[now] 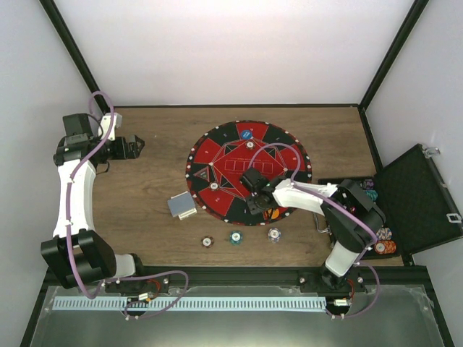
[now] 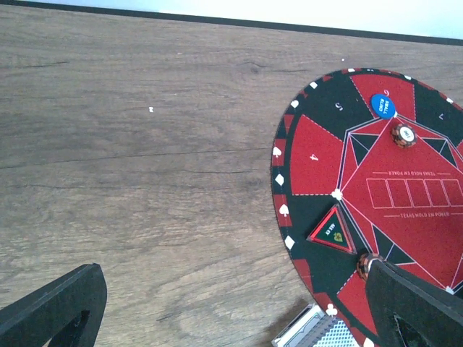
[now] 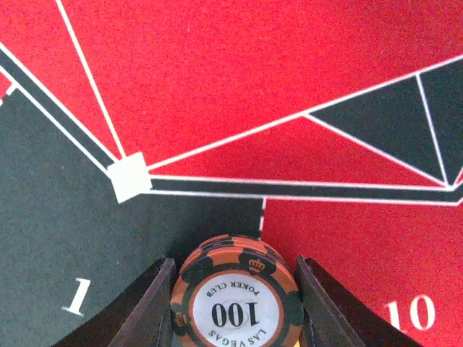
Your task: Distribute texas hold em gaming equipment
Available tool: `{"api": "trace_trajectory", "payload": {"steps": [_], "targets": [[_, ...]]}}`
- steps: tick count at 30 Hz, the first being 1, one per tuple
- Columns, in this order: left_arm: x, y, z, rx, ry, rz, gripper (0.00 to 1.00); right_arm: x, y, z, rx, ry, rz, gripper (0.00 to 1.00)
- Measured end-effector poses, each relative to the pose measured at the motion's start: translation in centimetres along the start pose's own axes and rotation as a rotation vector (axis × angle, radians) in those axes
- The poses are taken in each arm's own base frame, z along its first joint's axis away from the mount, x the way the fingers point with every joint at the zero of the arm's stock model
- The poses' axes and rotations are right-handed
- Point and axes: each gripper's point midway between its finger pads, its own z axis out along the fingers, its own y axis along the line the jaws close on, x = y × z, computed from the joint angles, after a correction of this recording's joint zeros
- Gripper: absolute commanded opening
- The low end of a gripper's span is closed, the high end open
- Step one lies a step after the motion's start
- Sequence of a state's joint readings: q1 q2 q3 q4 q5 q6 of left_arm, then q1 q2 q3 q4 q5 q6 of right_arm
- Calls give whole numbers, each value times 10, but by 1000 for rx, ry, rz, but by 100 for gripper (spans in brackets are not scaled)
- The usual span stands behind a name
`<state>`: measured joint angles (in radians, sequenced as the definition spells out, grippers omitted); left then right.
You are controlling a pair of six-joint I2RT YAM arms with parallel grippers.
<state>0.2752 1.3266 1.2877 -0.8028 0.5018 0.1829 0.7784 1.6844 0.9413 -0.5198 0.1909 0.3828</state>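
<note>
My right gripper [image 3: 233, 278] is shut on a short stack of brown striped-edge chips [image 3: 236, 307] marked 100, low over the mat's [image 3: 289, 87] near part, where a black and a red field meet. The top view has this gripper [image 1: 258, 196] at the mat's [image 1: 217, 155] front. My left gripper [image 2: 239, 311] is open with nothing in it, over bare wood left of the mat [image 2: 318, 155]. A grey-blue card deck [image 1: 182, 206] lies off the mat's front left edge. Three chips [image 1: 236, 236] lie in a row on the wood. A blue disc [image 2: 383, 105] and a brown chip [image 2: 404, 134] sit on the mat's far side.
An open black case [image 1: 416, 202] with more chips [image 1: 383, 246] stands at the right table edge, beside my right arm. A small black and red triangle marker [image 2: 332, 230] rests on the mat's left side. Black frame posts rise at the back corners.
</note>
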Motion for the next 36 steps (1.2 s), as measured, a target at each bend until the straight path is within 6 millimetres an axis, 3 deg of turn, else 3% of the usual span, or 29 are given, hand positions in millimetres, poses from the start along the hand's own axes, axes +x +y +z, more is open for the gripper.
{"api": "trace_trajectory", "payload": {"steps": [3,4,5,6,7,8,15,19,21,23,26,30,36], "targets": [[0,0,0,0,-1,0,100,-4,-1,1,-8,-9,8,14],[0,0,0,0,-1,0,100,-5,-1,2,-10,-11,11,19],[0,0,0,0,0,0,100,-6,-1,2,-10,-14,13,30],[0,0,0,0,-1,1,100,-6,-2,3,-10,-16,14,51],[-1,0,0,0,-1,1,100,-7,-2,3,-10,-17,16,61],[-1,0,-1,-1,-2,1,100,-7,-2,3,-8,-18,16,63],[-4,-1,-2,-1,-8,5,100,-7,-9,-1,27,-10,16,68],[-6,-1,-3,-2,-12,7,100,-12,-2,-24,27,-36,2,69],[-6,-1,-3,-2,-12,7,100,-19,13,-43,-4,-76,-16,71],[-6,-1,-3,-1,-12,7,100,-24,43,-68,-65,-126,-54,75],[-6,-1,-3,-2,-12,7,100,-16,86,-93,-158,-159,-123,80],[-6,-1,-3,-2,-12,6,100,16,122,-100,-231,-112,-206,79],[-6,-1,-3,-2,-12,6,100,44,130,-81,-221,-26,-236,74]]}}
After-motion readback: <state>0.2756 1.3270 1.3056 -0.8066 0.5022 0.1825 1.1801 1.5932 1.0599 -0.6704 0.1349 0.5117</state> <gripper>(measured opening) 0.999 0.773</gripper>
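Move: The right hand still grips brown chips right on the black-and-red mat. The teal chips it heads for next stand about 12 cm back and 9 cm to its left, at about its height. The orange button lies some 5 cm right and 1 cm back, the white chips about 10 cm back and 5 cm right, and the remaining brown chips roughly 14 cm back and 18 cm left. From the raised left hand, the teal chips are about 22 cm back, 29 cm right and 24 cm down. The right fingers let go of the brown chips after easing them about 1 cm forward at mat height. Then the hand lifts some 9 cm while swinging back and left, about 11 cm back and 10 cm left in all. It opens wider, turns roughly 15 degrees counter-clockwise and sinks about 3 cm towards the teal chips, stopping short of touching them. ##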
